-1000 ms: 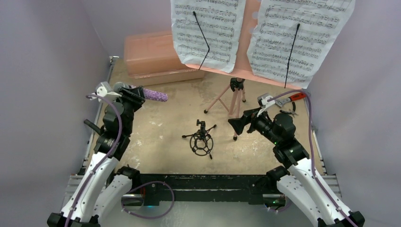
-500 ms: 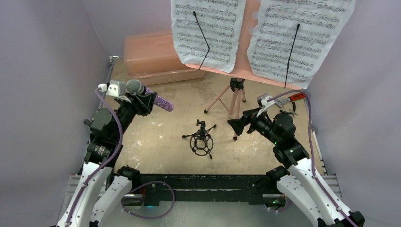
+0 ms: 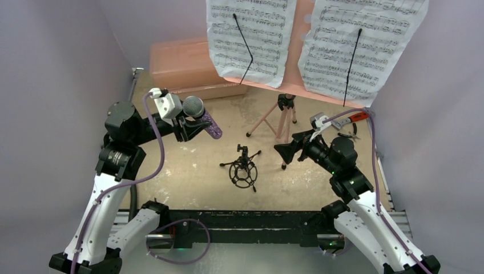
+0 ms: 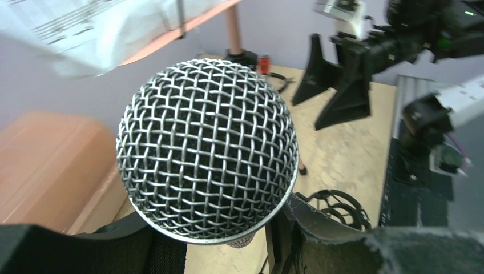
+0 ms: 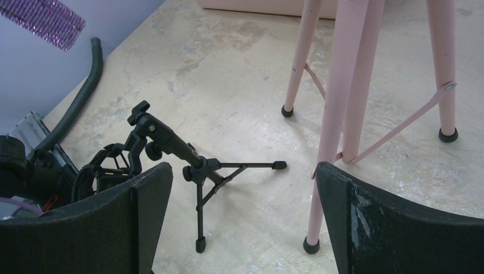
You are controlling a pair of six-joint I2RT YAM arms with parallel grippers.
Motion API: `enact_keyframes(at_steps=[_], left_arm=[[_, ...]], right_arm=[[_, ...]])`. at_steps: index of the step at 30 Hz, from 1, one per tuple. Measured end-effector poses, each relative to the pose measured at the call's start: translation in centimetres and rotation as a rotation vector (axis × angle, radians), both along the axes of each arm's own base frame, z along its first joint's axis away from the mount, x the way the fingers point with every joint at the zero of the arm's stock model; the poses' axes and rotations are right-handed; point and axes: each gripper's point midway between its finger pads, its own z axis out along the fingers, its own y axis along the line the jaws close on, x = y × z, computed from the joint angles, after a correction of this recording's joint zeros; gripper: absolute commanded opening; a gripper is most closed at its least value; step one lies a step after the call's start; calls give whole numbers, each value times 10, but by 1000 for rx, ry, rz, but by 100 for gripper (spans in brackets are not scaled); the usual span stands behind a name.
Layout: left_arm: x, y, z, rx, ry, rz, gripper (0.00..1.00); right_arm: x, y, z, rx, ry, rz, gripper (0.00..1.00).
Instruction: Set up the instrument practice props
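Observation:
My left gripper (image 3: pixel 193 125) is shut on the purple glitter microphone (image 3: pixel 212 127), held in the air left of centre, its silver mesh head (image 4: pixel 206 149) toward the wrist camera and the purple end pointing down-right. The small black tripod mic stand (image 3: pixel 243 167) stands on the table in the middle, below and to the right of the microphone. Behind it the pink music stand (image 3: pixel 281 121) stands on its tripod legs and carries two white sheet-music pages (image 3: pixel 251 37). My right gripper (image 3: pixel 283 151) is open, low beside the pink legs (image 5: pixel 342 85), facing the mic stand (image 5: pixel 188 160).
A salmon-pink lidded case (image 3: pixel 182 65) lies at the back left. A red-handled tool (image 3: pixel 358 117) lies at the right edge behind my right arm. Purple walls close in on the left, right and back. A metal rail (image 3: pixel 132 85) runs along the left table edge.
The left arm has lifted and swung the microphone from the left edge rightward toward the centre, tipping its purple end downward. The right arm has not moved.

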Motion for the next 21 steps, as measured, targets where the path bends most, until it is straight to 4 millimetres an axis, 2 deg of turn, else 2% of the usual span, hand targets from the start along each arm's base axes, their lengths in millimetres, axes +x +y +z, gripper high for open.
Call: enact_keyframes(at_steps=[5,10,21], left_arm=[[-21,-18,-5,34,-25,-209,0],[-42,-25,1,34,-63,-347,0],[-58,-29,4,30,-82,-467,0]], right_arm=[[0,0,1,1,-2,0,98],[0,0,2,3,-6,0,98],[0,1,5,14,-14,0,98]])
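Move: The left hand holds the purple microphone high over the table. The mic stand lies about 5 cm ahead of that hand, some 15 cm to its right and 34 cm below. The open right gripper waits about 30 cm to the left hand's right, 2 cm ahead and 13 cm lower, and the music stand's tripod legs stand roughly 18 cm ahead, 28 cm right and 28 cm below. From the right hand, the mic stand is about 3 cm ahead, 15 cm left and 20 cm below. Keeping its grip just below the silver mesh head, the left hand draws the microphone back towards its own base by about 6 cm, easing some 3 cm to the right and slowing to a stop at almost unchanged height. As it goes the wrist turns clockwise by some 25 degrees, swinging the purple handle end round towards the mic stand and the open fingers of the right hand, without reaching either. ##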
